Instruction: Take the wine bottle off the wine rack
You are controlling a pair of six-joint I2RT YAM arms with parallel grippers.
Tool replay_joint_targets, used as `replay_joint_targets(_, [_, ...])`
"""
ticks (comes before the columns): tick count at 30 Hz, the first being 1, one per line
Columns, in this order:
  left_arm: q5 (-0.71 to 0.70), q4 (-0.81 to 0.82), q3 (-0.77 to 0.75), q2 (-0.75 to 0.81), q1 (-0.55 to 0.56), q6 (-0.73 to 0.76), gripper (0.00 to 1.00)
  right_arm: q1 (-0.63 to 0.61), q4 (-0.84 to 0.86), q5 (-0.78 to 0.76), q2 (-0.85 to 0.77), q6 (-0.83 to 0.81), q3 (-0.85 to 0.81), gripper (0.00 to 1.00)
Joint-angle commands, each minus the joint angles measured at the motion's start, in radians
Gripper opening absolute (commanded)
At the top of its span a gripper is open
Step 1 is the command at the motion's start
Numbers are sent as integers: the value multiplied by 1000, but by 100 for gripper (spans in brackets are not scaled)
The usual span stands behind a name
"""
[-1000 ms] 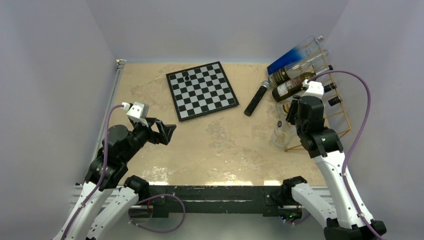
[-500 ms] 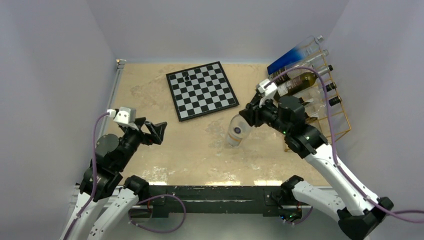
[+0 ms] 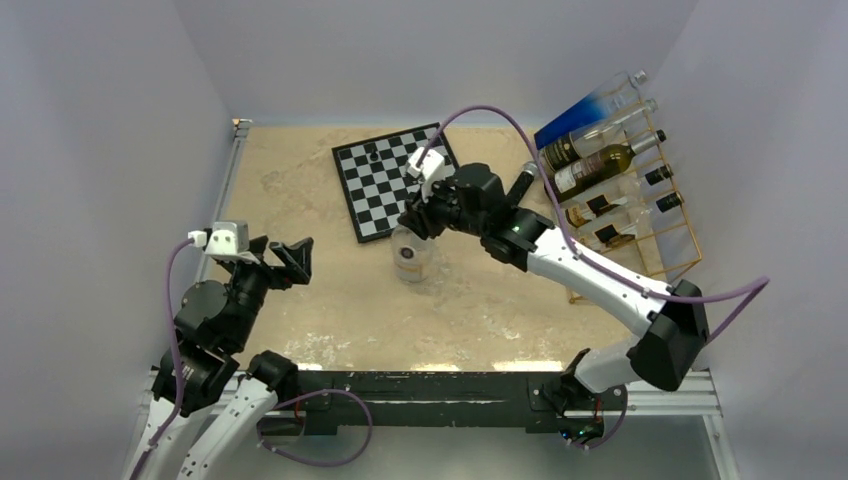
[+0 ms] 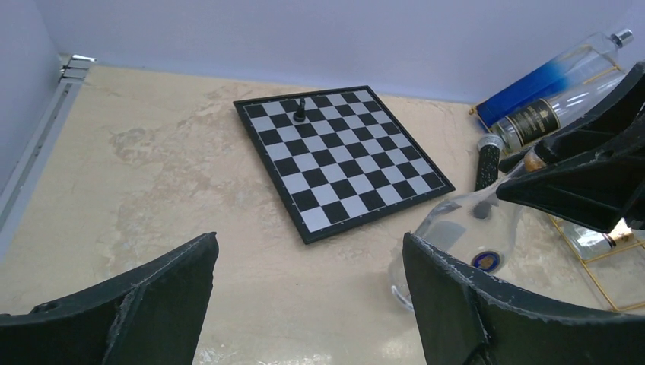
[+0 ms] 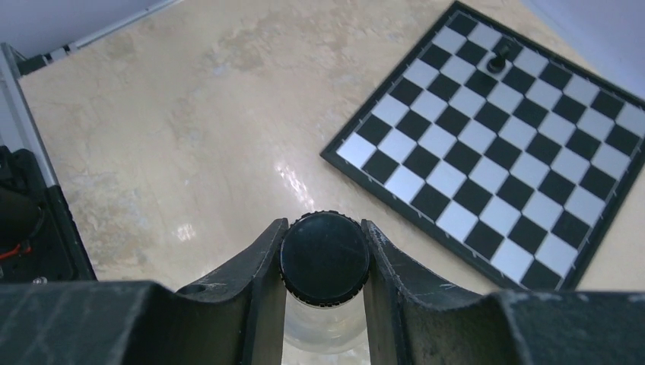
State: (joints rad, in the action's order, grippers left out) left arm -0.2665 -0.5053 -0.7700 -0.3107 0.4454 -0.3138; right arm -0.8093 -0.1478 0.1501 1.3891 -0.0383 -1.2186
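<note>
My right gripper (image 3: 420, 212) is shut on the black cap (image 5: 325, 258) of a clear glass wine bottle (image 3: 410, 258). It holds the bottle nearly upright just in front of the chessboard's near edge, well left of the gold wire wine rack (image 3: 683, 250). The bottle's base is at or just above the table; I cannot tell which. The bottle also shows at the right of the left wrist view (image 4: 464, 228). My left gripper (image 3: 297, 255) is open and empty at the left, apart from the bottle; its jaws are wide apart in its wrist view (image 4: 308, 251).
A chessboard (image 3: 380, 195) with one black piece (image 3: 372, 157) lies at the back middle. A black cylinder (image 3: 522, 180) lies between board and rack. The rack holds several more bottles, among them a blue one (image 3: 585, 110). Walls close in left, right and back.
My right arm has swung left from the rack to the table's middle, carrying the clear bottle by its cap. My left arm has drawn back a little to the left, gripper still open.
</note>
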Motion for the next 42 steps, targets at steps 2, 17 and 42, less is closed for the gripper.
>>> replay_joint_targets(2, [-106, 1, 7, 51, 2, -24, 94, -51, 346, 17, 59, -10, -192, 0])
replay_joint_targets(17, [-140, -2, 13, 64, 1, -32, 95, -140, 501, -22, 308, -49, -272, 8])
replay_joint_targets(42, [-55, -2, 2, -2, 2, -21, 96, -151, -112, -847, -72, 211, -162, 89])
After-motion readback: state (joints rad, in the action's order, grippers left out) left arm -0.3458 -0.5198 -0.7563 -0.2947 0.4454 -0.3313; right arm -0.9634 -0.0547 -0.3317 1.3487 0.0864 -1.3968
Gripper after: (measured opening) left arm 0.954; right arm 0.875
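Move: Below and to the left of the right hand, which already holds the clear wine bottle by its neck, is the bare table spot it is bound for: roughly 12 cm left, 2 cm ahead, 29 cm down. Beyond lies the chessboard, its middle about 29 cm ahead and 2 cm left; the chess piece stands about 10 cm farther out and 9 cm left of that. The microphone lies some 25 cm ahead, 31 cm right. From the left hand the spot is about 9 cm ahead, 19 cm right. Carrying the wine bottle by its neck, the right hand swings about 12 cm to its left in front of the chessboard, lowering some 5 cm over the latter part to set the base on the table. The fingers then open wide and let go of the neck, and the hand climbs steeply away, then sweeps right, turning clockwise. The open left hand shifts briefly left and eases partly back. ##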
